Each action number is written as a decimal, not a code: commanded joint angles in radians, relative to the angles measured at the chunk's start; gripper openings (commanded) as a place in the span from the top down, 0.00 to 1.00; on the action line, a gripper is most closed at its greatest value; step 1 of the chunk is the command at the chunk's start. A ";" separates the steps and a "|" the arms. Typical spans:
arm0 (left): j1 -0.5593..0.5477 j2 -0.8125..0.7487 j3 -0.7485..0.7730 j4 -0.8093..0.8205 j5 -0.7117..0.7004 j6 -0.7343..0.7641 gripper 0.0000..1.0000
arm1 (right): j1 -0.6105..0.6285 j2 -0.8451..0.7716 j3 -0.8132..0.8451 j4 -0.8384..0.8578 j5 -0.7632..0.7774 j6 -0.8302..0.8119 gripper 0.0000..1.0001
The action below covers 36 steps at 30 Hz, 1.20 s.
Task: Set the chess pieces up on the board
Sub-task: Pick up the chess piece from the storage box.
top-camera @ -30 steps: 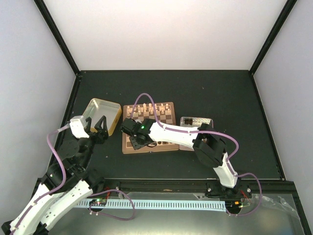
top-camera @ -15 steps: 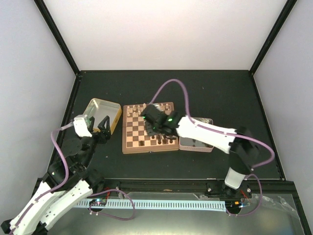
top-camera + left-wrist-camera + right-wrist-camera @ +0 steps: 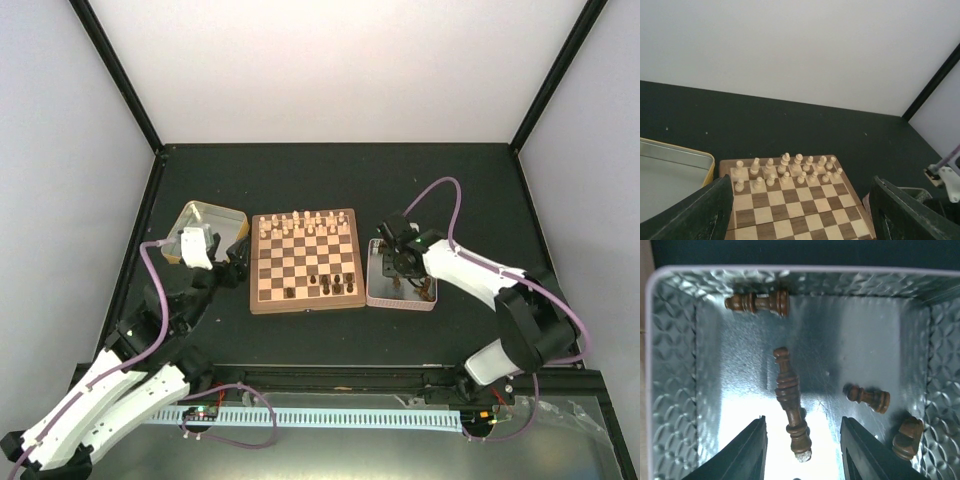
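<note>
The board (image 3: pixel 300 256) lies mid-table, with cream pieces (image 3: pixel 300 222) along its far rows and several dark chess pieces (image 3: pixel 332 285) near its front right. More dark chess pieces lie flat in the silver tin (image 3: pixel 670 365). The longest piece (image 3: pixel 790 400) rests loose on the tin floor between the fingertips of my right gripper (image 3: pixel 802 452), which stands open. From above, the right gripper (image 3: pixel 400 265) hangs over that tin (image 3: pixel 400 305). My left gripper (image 3: pixel 240 262) is open and empty at the board's left edge. Its wrist view shows the board (image 3: pixel 790 210) and the cream pieces (image 3: pixel 785 170).
A gold tin (image 3: pixel 205 222) sits left of the board, just beyond the left gripper; its corner (image 3: pixel 675 165) shows in the left wrist view. Other dark pieces lie by the silver tin's walls (image 3: pixel 757 302) (image 3: pixel 869 397) (image 3: pixel 907 437). Dark table surrounds everything.
The right arm swung from over the board's left part to the silver tin on the right, its jaws spreading. The left gripper shifted right, toward the board's left edge.
</note>
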 commanded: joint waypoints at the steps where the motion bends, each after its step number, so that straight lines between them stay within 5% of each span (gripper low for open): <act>1: 0.004 0.035 0.020 0.047 0.058 -0.023 0.24 | -0.018 0.056 -0.002 0.064 -0.067 -0.082 0.58; 9: 0.005 0.046 0.015 0.048 0.071 -0.039 0.23 | -0.030 0.144 0.003 0.086 -0.051 -0.093 0.63; 22: 0.004 0.052 0.013 0.048 0.078 -0.042 0.23 | -0.034 0.190 -0.001 0.109 -0.051 -0.115 0.86; 36: 0.004 0.098 0.021 0.088 0.189 -0.086 0.23 | -0.034 -0.091 -0.095 0.321 -0.075 -0.279 0.86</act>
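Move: The tall dark chess piece lies lengthwise in the storage box, its middle about 1 cm ahead of the right hand and 5 cm below. At that same depth, another dark piece lies by the far wall, roughly 6 cm ahead and 2 cm left; a small pawn is 1 cm ahead and 4 cm right; a stubby piece is 1 cm back and 7 cm right. From the left hand the tall piece is some 36 cm right, 6 ahead and 28 below. Lower the right gripper about 5 cm straight down onto the tall dark piece, close the half-open fingers across its stem near the base, and keep the grip as you lift some 4 cm, easing 2 cm forward and swinging the fingertips slightly up and forward. Bring the open left gripper about 3 cm to the right, turning it a little clockwise. ##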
